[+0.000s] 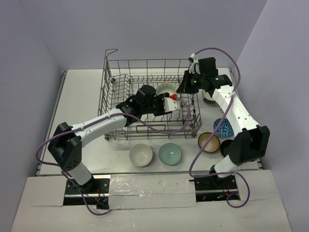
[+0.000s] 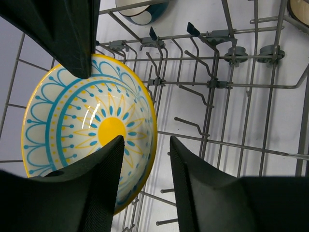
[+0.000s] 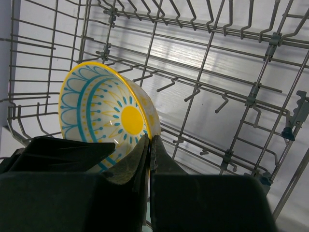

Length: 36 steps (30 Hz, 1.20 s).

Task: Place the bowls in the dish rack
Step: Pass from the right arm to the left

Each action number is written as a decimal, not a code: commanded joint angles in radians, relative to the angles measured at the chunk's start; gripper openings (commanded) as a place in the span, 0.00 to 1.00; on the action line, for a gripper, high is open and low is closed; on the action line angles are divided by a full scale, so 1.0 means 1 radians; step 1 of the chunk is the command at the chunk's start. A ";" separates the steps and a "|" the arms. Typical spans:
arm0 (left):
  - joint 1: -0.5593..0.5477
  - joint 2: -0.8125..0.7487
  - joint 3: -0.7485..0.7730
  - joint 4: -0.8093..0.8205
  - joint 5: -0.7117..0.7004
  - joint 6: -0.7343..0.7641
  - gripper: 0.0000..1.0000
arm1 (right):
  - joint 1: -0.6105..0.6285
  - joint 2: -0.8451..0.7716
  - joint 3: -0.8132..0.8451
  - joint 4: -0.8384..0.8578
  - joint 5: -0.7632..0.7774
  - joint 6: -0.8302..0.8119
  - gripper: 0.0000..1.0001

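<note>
A bowl (image 1: 166, 89) with a yellow rim and a blue and yellow sun pattern is held tilted above the dish rack (image 1: 111, 82). My right gripper (image 3: 150, 137) is shut on this bowl's (image 3: 104, 108) rim. My left gripper (image 2: 146, 140) straddles the rim of the same bowl (image 2: 82, 121). One finger (image 2: 108, 183) is over the inside of the bowl, the other finger (image 2: 190, 188) is outside it, and a gap shows beside the rim. In the top view the left gripper (image 1: 165, 100) comes from the left and the right gripper (image 1: 180, 89) from the right.
In front of the rack sit a white bowl (image 1: 141, 154) and a pale green bowl (image 1: 170, 154). A tan bowl (image 1: 209, 142), a blue patterned bowl (image 1: 223, 127) and a dark bowl (image 1: 208, 98) lie to its right. Upright tines (image 3: 222, 101) line the rack floor.
</note>
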 commanded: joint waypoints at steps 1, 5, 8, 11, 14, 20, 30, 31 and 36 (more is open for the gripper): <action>-0.006 0.006 0.044 0.028 -0.018 0.011 0.46 | 0.010 -0.044 0.041 0.029 -0.047 -0.004 0.00; -0.007 0.009 0.041 0.050 -0.030 0.003 0.40 | 0.013 -0.041 0.038 0.024 -0.053 -0.010 0.00; -0.013 0.007 0.034 0.074 -0.061 0.003 0.35 | 0.017 -0.038 0.042 0.015 -0.052 -0.019 0.00; -0.018 0.007 0.030 0.082 -0.082 0.006 0.28 | 0.019 -0.038 0.041 0.009 -0.053 -0.019 0.00; -0.029 0.013 0.030 0.082 -0.121 0.012 0.20 | 0.019 -0.032 0.042 -0.003 -0.064 -0.024 0.00; -0.064 0.038 0.017 0.172 -0.263 0.031 0.05 | 0.028 -0.022 0.042 -0.023 -0.073 -0.031 0.00; -0.096 0.124 0.032 0.312 -0.575 0.040 0.00 | 0.047 -0.008 0.025 -0.036 -0.065 -0.048 0.00; -0.098 0.127 0.032 0.317 -0.598 0.042 0.00 | 0.047 -0.006 0.022 -0.034 -0.071 -0.048 0.00; -0.096 0.135 0.041 0.338 -0.656 0.017 0.00 | 0.048 0.005 0.021 -0.046 -0.073 -0.056 0.02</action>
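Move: The bowl with the yellow sun hangs over the rack, pinched by its rim in my right hand, its middle some 6 cm to that hand's left. From my left hand its middle is about 5 cm ahead, 3 cm to the left and nearly level, the near rim already close between the half-open fingers. The teal bowl stands about 18 cm back, 1 cm left and 18 cm below; the white bowl is 15 cm left of the teal one. I close my left fingers from half open onto the near rim of the sun bowl while that hand eases slightly right and down. With the rim pinched, my left hand swings forward and sinks, ending roughly 3 cm forward and 2 cm lower, turned some 15 to 20 degrees counter-clockwise. My right hand keeps its pinch on the bowl, giving only about a centimetre. ##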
